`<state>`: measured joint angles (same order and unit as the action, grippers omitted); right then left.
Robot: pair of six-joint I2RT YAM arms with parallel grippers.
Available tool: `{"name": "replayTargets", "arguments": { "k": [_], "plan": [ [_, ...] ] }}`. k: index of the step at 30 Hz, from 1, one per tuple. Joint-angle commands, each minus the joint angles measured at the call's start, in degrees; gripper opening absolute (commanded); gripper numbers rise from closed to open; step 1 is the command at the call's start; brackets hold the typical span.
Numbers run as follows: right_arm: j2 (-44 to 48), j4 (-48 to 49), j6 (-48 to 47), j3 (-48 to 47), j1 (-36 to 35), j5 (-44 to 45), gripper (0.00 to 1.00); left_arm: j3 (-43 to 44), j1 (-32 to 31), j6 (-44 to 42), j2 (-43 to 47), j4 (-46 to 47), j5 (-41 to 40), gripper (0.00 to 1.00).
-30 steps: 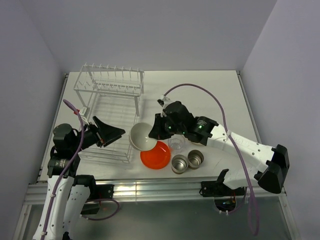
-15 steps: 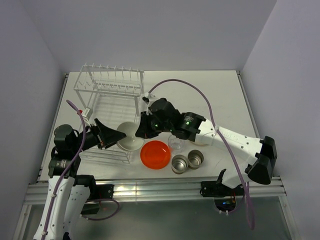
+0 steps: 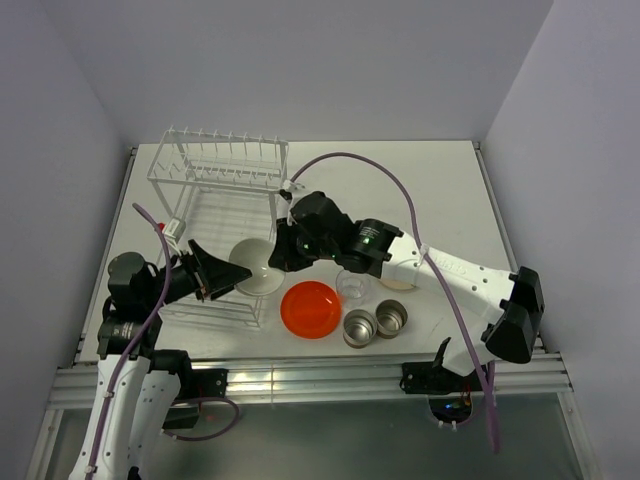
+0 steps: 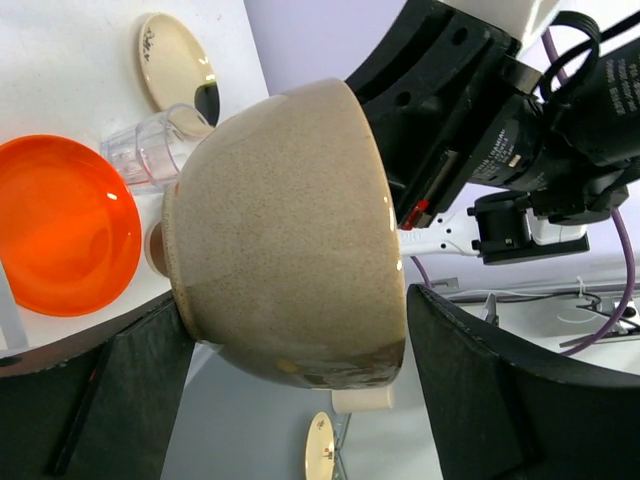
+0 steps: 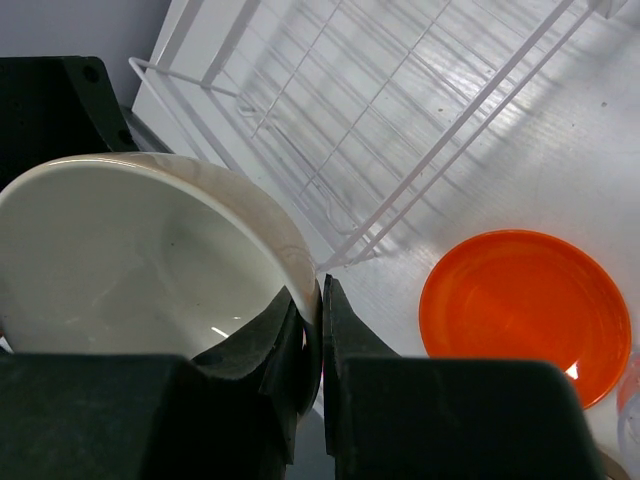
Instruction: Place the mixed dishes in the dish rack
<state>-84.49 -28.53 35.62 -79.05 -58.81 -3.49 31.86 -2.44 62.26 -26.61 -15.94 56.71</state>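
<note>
My right gripper (image 3: 281, 256) is shut on the rim of the white-beige bowl (image 3: 256, 273), one finger inside and one outside, and holds it up over the near right corner of the dish rack (image 3: 215, 215). My left gripper (image 3: 231, 273) is open, its two fingers flanking the bowl (image 4: 290, 230) with a gap on each side. The orange-red plate (image 3: 310, 308), the clear glass (image 3: 352, 286) and two steel cups (image 3: 360, 327) (image 3: 391, 317) sit on the table to the right of the rack. The cream plate (image 4: 175, 70) lies to the right of the glass (image 4: 150, 150).
The rack's upright prongs (image 3: 222, 150) stand at its far end; its basket wires (image 5: 400, 120) show beneath the bowl (image 5: 130, 260). The right arm's purple cable (image 3: 400, 190) arches over the middle of the table. The table's front rail (image 3: 300, 380) runs along the near edge.
The right arm has carried the bowl left, away from the orange plate and in between the left gripper's fingers. The left jaws have narrowed slightly.
</note>
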Motion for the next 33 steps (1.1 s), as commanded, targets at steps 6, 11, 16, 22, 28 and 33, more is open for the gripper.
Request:
{"name": "replayTargets", "arguments": {
  "k": [6,11,16,22,28,33],
  "plan": [
    [-1.29,4.27,-0.99,-4.71,-0.87,1.64,0.00,1.37,0.15,2.07,-0.81,3.81,-0.81,0.73],
    [-2.43,4.54,-1.16,-5.06,-0.96,1.73,0.00,1.63,0.15,3.22,-0.46,5.49,-1.77,0.59],
    [-4.37,3.84,-1.78,-6.73,-0.87,1.55,0.00,3.30,0.15,0.06,-0.29,1.10,-5.81,0.34],
    [-7.27,3.58,-2.22,-9.28,-0.87,1.03,0.07,4.70,0.15,-3.46,0.42,-5.31,-9.77,0.05],
    [-8.85,4.01,-2.57,-9.90,-0.87,1.20,0.10,6.72,0.15,-6.53,0.86,-10.15,-13.73,0.00],
    [-8.68,3.92,-3.01,-9.29,-0.70,1.46,0.14,8.31,0.15,-8.65,0.86,-13.23,-16.71,0.00]
  ]
}}
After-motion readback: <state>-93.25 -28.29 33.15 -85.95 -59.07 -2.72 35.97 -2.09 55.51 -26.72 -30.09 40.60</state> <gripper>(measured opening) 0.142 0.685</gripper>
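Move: The bowl, its rim pinched in the right fingers, sits about 6 cm to the right of the left hand and 3 cm ahead, roughly level. From the right hand, the bowl is some 6 cm left and slightly lower, and the open left gripper 12 cm left and 4 cm back. The orange plate is 7 cm right, 3 cm back and 20 cm below; the rack's lower shelf centres 12 cm ahead, 18 cm left, 17 cm below. The left fingers close onto the bowl's sides as both hands carry it some 4 cm forward-left and down. ##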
